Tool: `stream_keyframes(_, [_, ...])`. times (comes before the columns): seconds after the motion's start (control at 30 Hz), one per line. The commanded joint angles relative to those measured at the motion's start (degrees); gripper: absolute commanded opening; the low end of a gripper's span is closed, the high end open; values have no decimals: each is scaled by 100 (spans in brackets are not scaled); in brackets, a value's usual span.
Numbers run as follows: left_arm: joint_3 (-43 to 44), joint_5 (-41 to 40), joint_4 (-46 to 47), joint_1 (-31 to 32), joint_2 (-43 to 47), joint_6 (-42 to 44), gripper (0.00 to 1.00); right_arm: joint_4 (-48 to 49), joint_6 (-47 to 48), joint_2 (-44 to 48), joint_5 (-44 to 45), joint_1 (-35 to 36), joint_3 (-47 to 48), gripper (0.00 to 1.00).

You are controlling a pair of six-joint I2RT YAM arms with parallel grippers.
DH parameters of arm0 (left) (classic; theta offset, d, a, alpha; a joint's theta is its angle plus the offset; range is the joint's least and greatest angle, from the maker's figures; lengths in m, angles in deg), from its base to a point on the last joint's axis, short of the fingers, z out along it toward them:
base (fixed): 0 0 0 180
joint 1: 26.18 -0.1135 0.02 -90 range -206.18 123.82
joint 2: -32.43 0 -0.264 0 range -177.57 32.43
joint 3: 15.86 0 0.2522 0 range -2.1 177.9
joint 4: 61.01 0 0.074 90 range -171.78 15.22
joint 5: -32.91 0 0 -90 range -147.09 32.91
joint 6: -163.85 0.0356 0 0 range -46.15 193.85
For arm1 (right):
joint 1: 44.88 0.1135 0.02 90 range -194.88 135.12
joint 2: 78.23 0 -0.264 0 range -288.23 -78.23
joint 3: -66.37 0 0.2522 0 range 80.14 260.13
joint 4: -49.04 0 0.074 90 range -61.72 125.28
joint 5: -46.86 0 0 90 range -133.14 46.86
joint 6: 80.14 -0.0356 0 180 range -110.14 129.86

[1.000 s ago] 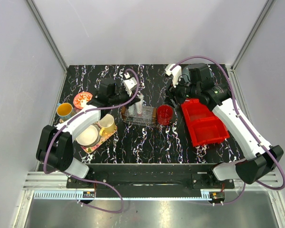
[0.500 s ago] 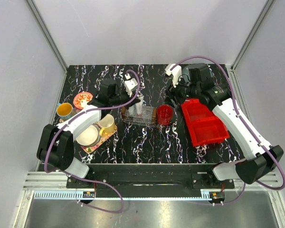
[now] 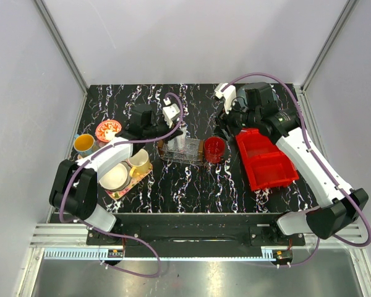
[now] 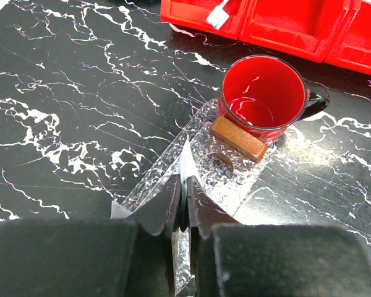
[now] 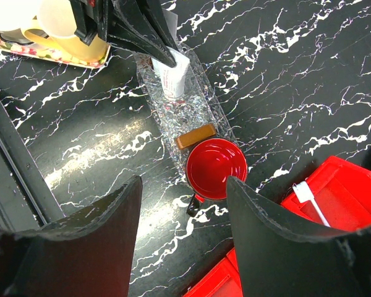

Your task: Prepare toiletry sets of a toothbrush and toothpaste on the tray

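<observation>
My left gripper (image 4: 183, 179) is shut on the crimped end of a white toothpaste tube (image 5: 172, 77), which hangs upright over the clear tray (image 5: 204, 114). From the top view the gripper (image 3: 180, 129) sits above the tray (image 3: 167, 153), with the tube (image 3: 182, 142) reaching down inside the walls. Whether the tube touches the tray floor I cannot tell. A pale toothbrush (image 5: 311, 204) lies in the red bin (image 5: 349, 204), its head also showing in the left wrist view (image 4: 219, 15). My right gripper (image 5: 183, 185) is open and empty, high above the red mug.
A red mug (image 3: 214, 149) stands against the tray's right handle. The red compartment bin (image 3: 266, 161) lies to its right. On the left, a flowery tray (image 3: 120, 192) holds a yellow mug (image 3: 139, 162) and a white bowl (image 3: 114, 176). A small plate (image 3: 107, 130) and cup (image 3: 84, 144) sit behind.
The left arm has barely shifted and keeps its grip on the tube. The right arm has not moved.
</observation>
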Motion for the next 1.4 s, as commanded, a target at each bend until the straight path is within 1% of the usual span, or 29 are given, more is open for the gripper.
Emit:
stream_keyframes(0.0, [-36, 154, 557, -62, -39, 85, 0, 233, 61, -21, -73, -33, 49, 62])
stream_keyframes(0.53, [-89, 119, 548, -70, -109, 199, 0, 233, 69, -38, -73, -42, 40, 62])
stream_keyframes(0.6, [-63, 119, 531, -70, -109, 207, 3, 233, 69, -47, -73, -42, 40, 62])
stream_keyframes(0.73, [-28, 102, 426, -70, -83, 243, 13, 233, 69, -38, -73, -50, 31, 62])
stream_keyframes(0.83, [-28, 84, 390, -62, -65, 243, 17, 225, 69, -21, -73, -50, 23, 62])
stream_keyframes(0.97, [25, 67, 302, -70, -4, 278, 22, 233, 69, -30, -82, -42, 23, 62])
stream_keyframes(1.13, [104, 31, 188, -62, 93, 287, 26, 225, 69, -12, -91, -50, 31, 62])
stream_keyframes(1.37, [244, -48, -14, -62, 313, 269, 35, 225, 70, 5, -74, -50, 40, 62])
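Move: The left hand holds a toothpaste tube by its flat top end, above its slot in the clear rack, which is straight below, some 10 cm down. The other toothpaste tube stands about 4 cm to the left and level; the rack's brown end block is about 8 cm right and 1 cm back, the red mug 13 cm right and 2 cm back. From the idle right hand the slot lies roughly 14 cm left, 5 cm ahead and 22 cm below. The left hand, still pinching the toothpaste tube's flat end with its fingers pointing right and forward, eases straight down about 1 cm to set the tube into the rack beside the other tube, then stops and holds its place with the wrist almost unturned. After a short pause the fingers spread from nearly shut to about a third open and let go of the tube's end, the hand staying around it without drawing back yet. ##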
